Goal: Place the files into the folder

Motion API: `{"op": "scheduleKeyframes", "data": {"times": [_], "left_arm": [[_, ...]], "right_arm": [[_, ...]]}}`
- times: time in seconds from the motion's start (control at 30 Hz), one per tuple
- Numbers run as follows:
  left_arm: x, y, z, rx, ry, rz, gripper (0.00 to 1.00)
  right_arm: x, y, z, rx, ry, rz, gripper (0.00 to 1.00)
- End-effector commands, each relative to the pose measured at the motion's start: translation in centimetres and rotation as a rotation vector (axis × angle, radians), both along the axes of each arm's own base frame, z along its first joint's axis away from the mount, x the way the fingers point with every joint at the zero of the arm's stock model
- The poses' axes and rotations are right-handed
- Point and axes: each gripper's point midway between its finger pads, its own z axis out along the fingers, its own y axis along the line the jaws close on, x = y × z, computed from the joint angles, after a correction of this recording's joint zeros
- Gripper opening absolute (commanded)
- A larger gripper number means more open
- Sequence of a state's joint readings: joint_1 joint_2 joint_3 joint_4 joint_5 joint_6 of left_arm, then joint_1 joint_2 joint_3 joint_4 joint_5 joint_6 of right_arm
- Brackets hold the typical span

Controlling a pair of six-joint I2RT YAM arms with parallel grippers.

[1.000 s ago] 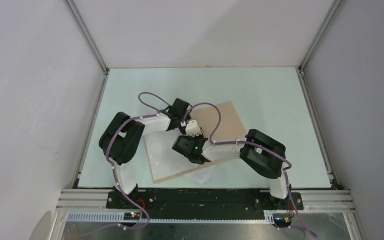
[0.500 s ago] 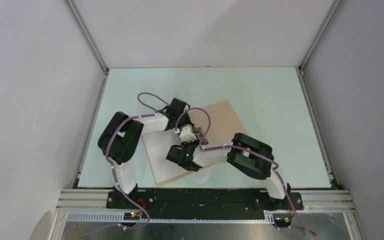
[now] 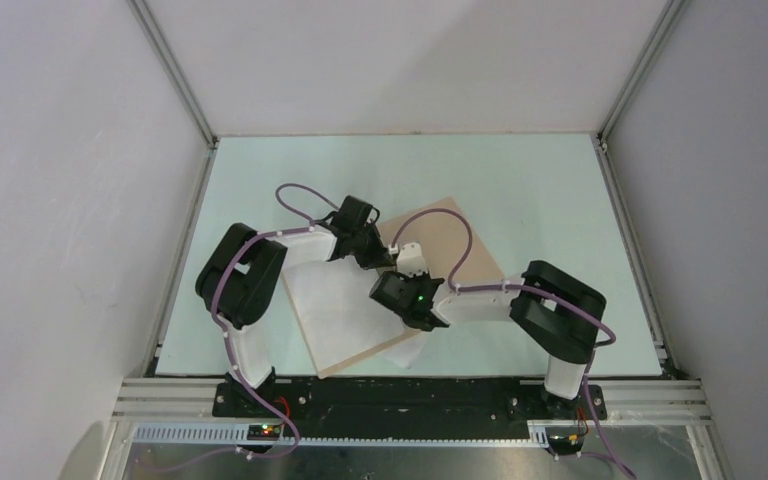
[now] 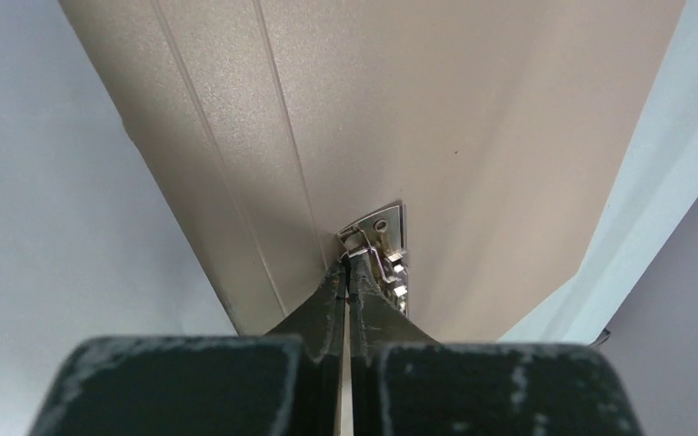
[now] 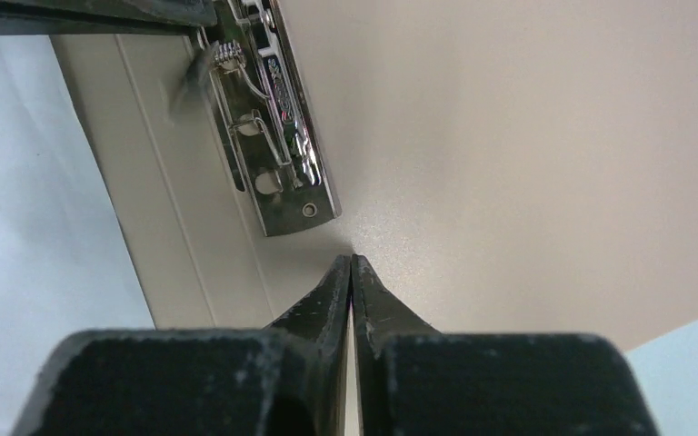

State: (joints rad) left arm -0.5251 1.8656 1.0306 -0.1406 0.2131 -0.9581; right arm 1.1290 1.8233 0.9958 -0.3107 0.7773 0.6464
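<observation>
The tan folder (image 3: 450, 245) lies open mid-table, a white sheet of the files (image 3: 335, 300) on its left half. My left gripper (image 3: 378, 256) is shut, its tips (image 4: 350, 261) against the wire lever of the metal clip (image 4: 383, 238) at the spine. My right gripper (image 3: 398, 275) is shut too, with nothing between its fingers; its tips (image 5: 352, 261) rest on the bare folder (image 5: 527, 136) just below the clip's (image 5: 277, 154) end. White paper (image 4: 36, 182) borders the spine in both wrist views. From above, both grippers hide the clip.
A white sheet corner (image 3: 410, 352) sticks out from under the folder's near edge. The pale green tabletop (image 3: 540, 190) is fenced by metal frame rails (image 3: 625, 230) and white walls. The two wrists sit almost touching over the spine.
The right arm swung left and nearer, then came back right and farther, onto the folder's right half. The folder turned slightly. The left gripper stayed at the clip.
</observation>
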Motion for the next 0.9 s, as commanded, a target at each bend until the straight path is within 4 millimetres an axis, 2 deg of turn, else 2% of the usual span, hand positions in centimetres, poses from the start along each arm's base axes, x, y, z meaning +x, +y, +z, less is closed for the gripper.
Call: {"op": "scheduleKeyframes", "data": {"times": [0.0, 0.2, 0.33, 0.43, 0.57, 0.77, 0.87], "left_arm": [[-6.1, 6.5, -5.8, 0.293, 0.22, -0.039, 0.0], [-5.4, 5.6, -4.8, 0.276, 0.184, -0.056, 0.0], [-4.1, 3.7, -3.1, 0.241, 0.12, -0.119, 0.0], [-3.5, 2.1, -2.4, 0.214, 0.101, -0.175, 0.0], [-2.5, 0.2, -1.2, 0.2, 0.066, -0.212, 0.0], [-1.0, -1.6, 0.1, 0.185, 0.041, -0.236, 0.0], [-0.6, -1.8, 0.4, 0.189, 0.036, -0.239, 0.0]], "right_arm": [[-2.4, -1.1, -2.7, 0.032, 0.23, 0.068, 0.1], [-0.8, 1.3, 1.8, 0.292, 0.26, 0.11, 0.24], [0.2, 2.6, 3.8, 0.447, 0.298, 0.145, 0.26], [0.9, 3.0, 4.8, 0.534, 0.321, 0.155, 0.26], [0.8, 3.6, 5.7, 0.604, 0.352, 0.183, 0.26], [0.3, 5.1, 6.2, 0.687, 0.399, 0.222, 0.25], [0.6, 5.7, 6.2, 0.734, 0.419, 0.217, 0.25]]}}
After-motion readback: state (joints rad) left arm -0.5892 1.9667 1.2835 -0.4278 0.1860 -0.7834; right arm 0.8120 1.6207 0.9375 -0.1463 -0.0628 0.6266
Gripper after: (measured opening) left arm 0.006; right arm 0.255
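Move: The metal clip on the folder has its middle about 5 cm ahead of the right hand and 3 cm to its left, about 1 cm lower; its thin black lever stands out on its left, some 5 cm ahead and 5 cm left of this hand. The file has its middle roughly 17 cm to the left, level with it; a loose sheet pokes out 14 cm back and 4 cm left. From the left hand, at the clip's far end, the clip's middle is 3 cm back, 3 cm right. The right hand backs off the lever work: it rises about 4.5 cm from beside the clip's near end while its almost shut fingers part to about a quarter open, and after a pause sideways it swings some 4 cm left, towards the lever side, the wrist rolling and tipping by roughly 40 degrees so the fingers point more steeply down and leftward. The left hand keeps its shut fingertips on the clip's far end and late on shifts about 2 cm to the right, turning some 10 degrees clockwise along with the folder. ##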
